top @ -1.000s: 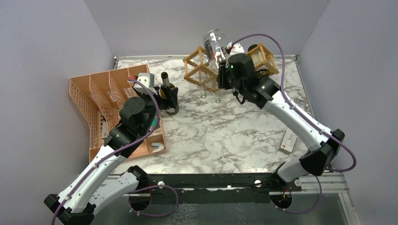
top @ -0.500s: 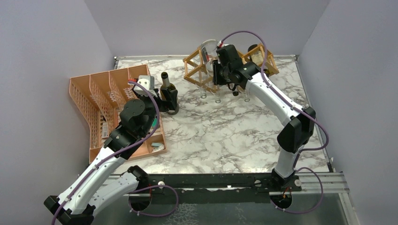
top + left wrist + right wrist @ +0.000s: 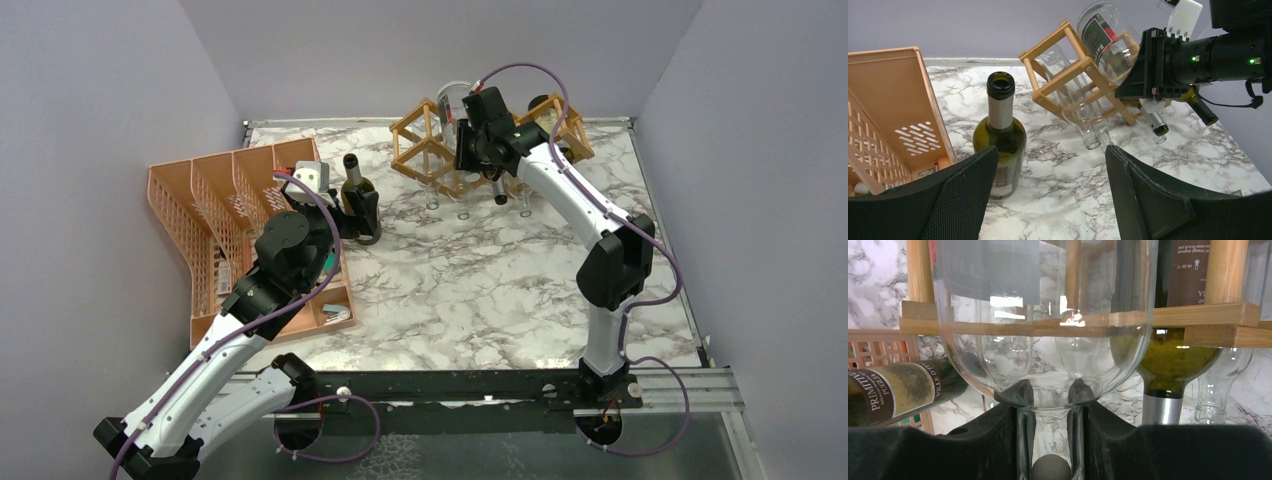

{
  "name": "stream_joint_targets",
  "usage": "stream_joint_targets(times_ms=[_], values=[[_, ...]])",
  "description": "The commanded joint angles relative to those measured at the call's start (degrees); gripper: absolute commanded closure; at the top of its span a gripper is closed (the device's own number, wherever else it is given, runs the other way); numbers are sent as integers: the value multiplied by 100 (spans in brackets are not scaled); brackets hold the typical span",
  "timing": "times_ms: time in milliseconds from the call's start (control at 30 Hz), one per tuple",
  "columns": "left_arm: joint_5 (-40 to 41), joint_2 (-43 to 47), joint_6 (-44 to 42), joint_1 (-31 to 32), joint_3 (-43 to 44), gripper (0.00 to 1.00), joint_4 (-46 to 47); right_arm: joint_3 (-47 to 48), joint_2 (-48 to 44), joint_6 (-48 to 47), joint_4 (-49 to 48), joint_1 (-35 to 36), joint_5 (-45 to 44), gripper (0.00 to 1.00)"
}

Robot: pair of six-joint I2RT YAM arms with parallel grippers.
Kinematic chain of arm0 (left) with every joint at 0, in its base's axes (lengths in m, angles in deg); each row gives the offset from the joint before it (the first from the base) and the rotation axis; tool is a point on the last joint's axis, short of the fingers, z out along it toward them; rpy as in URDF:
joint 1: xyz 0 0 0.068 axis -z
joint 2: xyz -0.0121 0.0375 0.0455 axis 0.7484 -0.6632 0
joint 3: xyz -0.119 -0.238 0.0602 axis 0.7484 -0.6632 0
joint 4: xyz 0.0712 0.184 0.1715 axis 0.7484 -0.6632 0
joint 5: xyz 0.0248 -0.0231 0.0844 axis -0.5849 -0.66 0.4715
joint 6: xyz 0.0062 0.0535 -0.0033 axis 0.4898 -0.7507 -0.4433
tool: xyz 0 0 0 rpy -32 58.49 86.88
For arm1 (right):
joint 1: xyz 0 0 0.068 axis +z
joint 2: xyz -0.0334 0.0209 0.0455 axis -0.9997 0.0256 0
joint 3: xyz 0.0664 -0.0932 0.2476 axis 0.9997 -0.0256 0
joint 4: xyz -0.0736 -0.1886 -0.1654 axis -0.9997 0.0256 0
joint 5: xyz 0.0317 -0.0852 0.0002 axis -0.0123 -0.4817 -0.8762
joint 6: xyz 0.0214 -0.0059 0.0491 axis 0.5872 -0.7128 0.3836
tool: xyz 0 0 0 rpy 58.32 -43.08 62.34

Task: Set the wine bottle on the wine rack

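Note:
The wine rack (image 3: 430,152), a light wooden lattice, stands at the back of the marble table. My right gripper (image 3: 472,138) is shut on the neck of a clear wine bottle (image 3: 455,100), whose body sits tilted up among the rack's upper slats. In the right wrist view the neck (image 3: 1050,440) runs between my fingers (image 3: 993,440), and the glass body (image 3: 1048,340) presses against the rack slats (image 3: 1188,315). A green wine bottle (image 3: 1000,135) stands upright just ahead and left of my open left gripper (image 3: 1050,165), outside its jaws.
An orange mesh organizer (image 3: 200,220) lies at the left, close behind the left arm. The rack holds other bottles: clear necks (image 3: 1090,137) poking down toward the table and a green one (image 3: 1173,360). The back wall stands right behind the rack.
The right arm has reached lower down, and the clear bottle has come down from above the rack into its slats. The left arm has stayed beside the green bottle.

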Motion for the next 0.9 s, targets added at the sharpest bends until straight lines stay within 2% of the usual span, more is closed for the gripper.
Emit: stream_joint_targets(times_ms=[0,300,467,633,800,867], values=[[125,41,-61,15,-32,17,23,484,-79,209,-883,-78,-6,95],[132,10,-61,16,-53,16,16,407,51,290,-932,-165,48,79],[133,4,-53,15,-59,17,16,419,84,295,-953,-195,63,64],[133,4,-56,18,-61,16,8,598,182,254,-836,-208,100,56],[144,5,-53,14,-53,16,-8,501,58,225,-787,-204,93,40],[143,0,-61,12,-48,16,-13,376,-61,207,-820,-204,90,38]])
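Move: The large clear bottle, held by its neck in the right hand, already lies over the upper part of the wine rack, its middle about 9 cm ahead of that hand, 2 cm left and 6 cm above. A green bottle in the rack lies some 7 cm to the hand's right and 5 cm ahead, lower down; a slim clear bottle in the rack lies about 8 cm left and 4 cm ahead, also lower. From the left hand, the large bottle is roughly 25 cm ahead, 17 cm right and 6 cm below. The large clear bottle, neck towards the robot, is eased about 1 cm farther forward onto the rack by the right hand, still pinching its neck. Then the fingers open by roughly half as much again and let go of the neck, while the hand goes about 2 cm up and a bit over 1 cm farther forward, rolling slightly, its left side rising. ##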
